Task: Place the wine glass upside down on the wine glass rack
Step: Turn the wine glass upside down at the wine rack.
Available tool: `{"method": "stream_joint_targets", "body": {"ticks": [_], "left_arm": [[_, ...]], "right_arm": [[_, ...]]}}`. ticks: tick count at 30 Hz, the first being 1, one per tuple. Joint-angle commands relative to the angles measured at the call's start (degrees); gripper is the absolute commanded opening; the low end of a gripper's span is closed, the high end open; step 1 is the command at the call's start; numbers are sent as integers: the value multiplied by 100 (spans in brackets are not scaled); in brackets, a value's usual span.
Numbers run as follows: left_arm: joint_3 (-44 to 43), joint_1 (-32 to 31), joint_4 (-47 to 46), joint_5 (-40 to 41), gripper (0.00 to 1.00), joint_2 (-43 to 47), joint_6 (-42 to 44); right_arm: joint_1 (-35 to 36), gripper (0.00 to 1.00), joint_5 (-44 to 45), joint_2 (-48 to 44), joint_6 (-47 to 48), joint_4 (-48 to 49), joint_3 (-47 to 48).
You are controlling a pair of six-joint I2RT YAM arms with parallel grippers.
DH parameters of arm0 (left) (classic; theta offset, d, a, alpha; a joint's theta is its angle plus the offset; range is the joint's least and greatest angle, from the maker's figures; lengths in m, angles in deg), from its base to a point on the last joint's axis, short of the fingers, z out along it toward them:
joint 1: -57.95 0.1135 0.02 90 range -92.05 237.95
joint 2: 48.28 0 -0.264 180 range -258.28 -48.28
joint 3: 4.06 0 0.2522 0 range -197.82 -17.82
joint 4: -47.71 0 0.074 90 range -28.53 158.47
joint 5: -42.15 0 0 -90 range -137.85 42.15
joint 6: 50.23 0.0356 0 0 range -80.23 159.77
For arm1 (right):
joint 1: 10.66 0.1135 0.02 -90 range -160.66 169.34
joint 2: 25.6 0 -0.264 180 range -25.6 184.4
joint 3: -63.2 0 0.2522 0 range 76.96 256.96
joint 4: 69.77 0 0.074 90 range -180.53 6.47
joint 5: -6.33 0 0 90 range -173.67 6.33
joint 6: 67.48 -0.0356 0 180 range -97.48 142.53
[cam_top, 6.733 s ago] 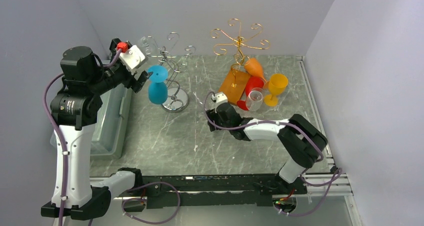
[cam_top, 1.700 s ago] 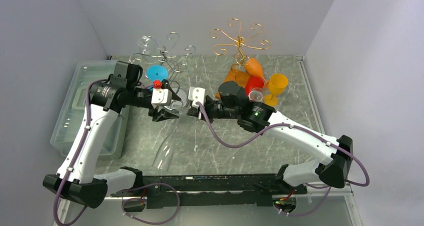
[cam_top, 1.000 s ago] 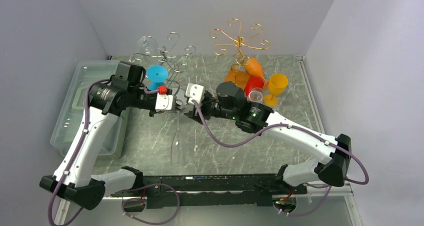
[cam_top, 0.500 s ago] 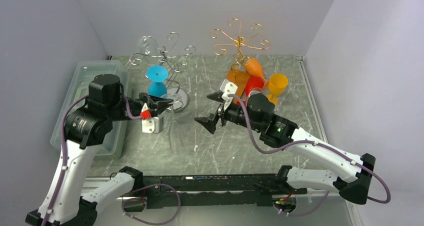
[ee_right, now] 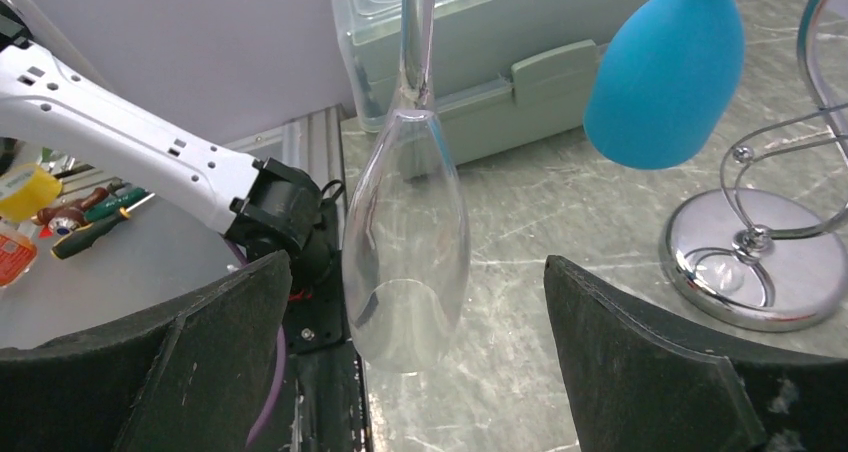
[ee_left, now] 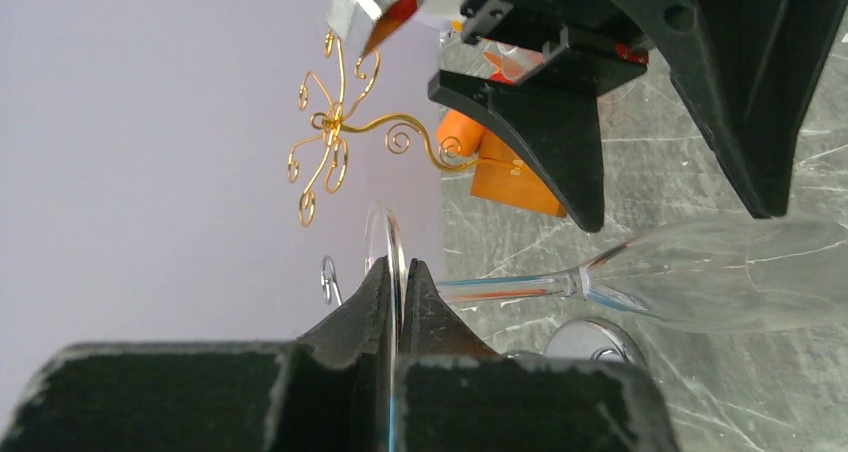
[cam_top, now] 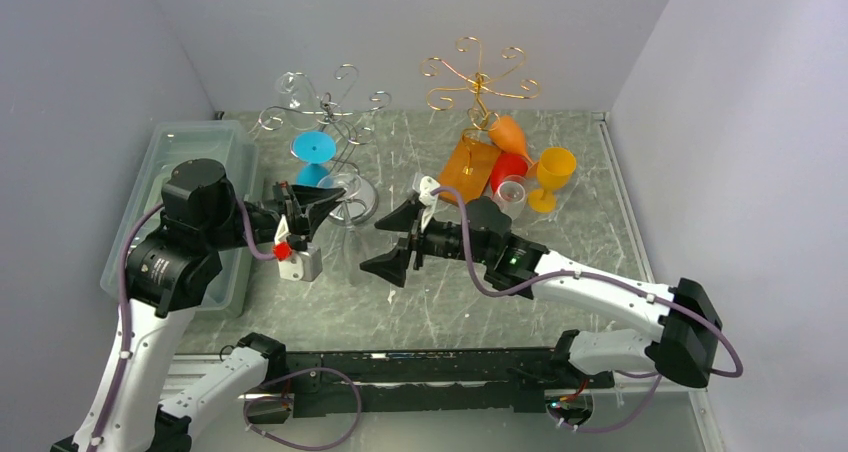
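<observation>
A clear wine glass (ee_left: 720,282) hangs bowl down. My left gripper (ee_left: 397,272) is shut on the thin disc of its foot (ee_left: 384,247), and the stem (ee_left: 510,288) runs away from the fingers. My right gripper (ee_right: 425,312) stands wide open. The glass's bowl (ee_right: 405,242) hangs just ahead of its two fingers (ee_right: 215,347) without touching either. In the top view the left gripper (cam_top: 320,204) and right gripper (cam_top: 392,240) face each other in front of the silver wine glass rack (cam_top: 340,112). A blue glass (cam_top: 313,152) hangs upside down on that rack.
The silver rack's round base (ee_right: 760,257) stands just right of the blue glass (ee_right: 665,82). A gold rack (cam_top: 478,77) stands at the back right, with orange, red and clear glasses (cam_top: 520,177) at its foot. A lidded plastic box (cam_top: 205,137) lies at the left.
The right gripper has opened wide, drawn back, then come forward toward the bowl. The left gripper has shut on the glass's foot.
</observation>
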Motion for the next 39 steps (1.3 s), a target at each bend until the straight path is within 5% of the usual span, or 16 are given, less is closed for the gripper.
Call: {"method": "stream_joint_targets", "body": {"ticks": [1,10,16,23,26,29,39], "left_arm": [[33,-19,-467,-203,0,101,156],[25,-19,-688,-224,0,75,6],[28,-19,-738,-204,0,65,-143],[81,-19,-1023,-51,75,84,-563],[60,-19,-1149,67,90,90,-676],[49,-19,-1366,239,99,119,-937],[-239,-19,-1599,1299,100,204,-1971]], "right_arm": [[61,100,-185,268,-122,765,177],[146,98,208,869,79,765,428],[146,64,637,817,404,784,428],[78,45,1318,549,743,811,117],[-90,44,1412,437,753,811,3],[-321,43,1412,335,723,833,-80],[-1303,43,980,873,902,515,444]]}}
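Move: Below and just left of the open right hand hangs the clear wine glass's bowl, about 4 cm to its left, 1 cm ahead and 4 cm down. The left hand already pinches this glass's foot, with the bowl some 14 cm beneath that hand, level ahead and 2 cm to its right. From the right hand, the hanging blue glass is about 15 cm ahead, 10 cm left and 3 cm higher; the silver rack's base is roughly 22 cm ahead, 8 cm left and 25 cm lower. Sinking about 4 cm and reaching some 3 cm left, the right hand brings its open fingers around the hanging bowl and closes on it. The left fingers then open wide, letting go of the foot as that hand rises about 4 cm in all and eases forward. The right hand carries the glass some 10 cm forward and 7 cm right, away from the left hand, swinging roughly 20 degrees clockwise. ##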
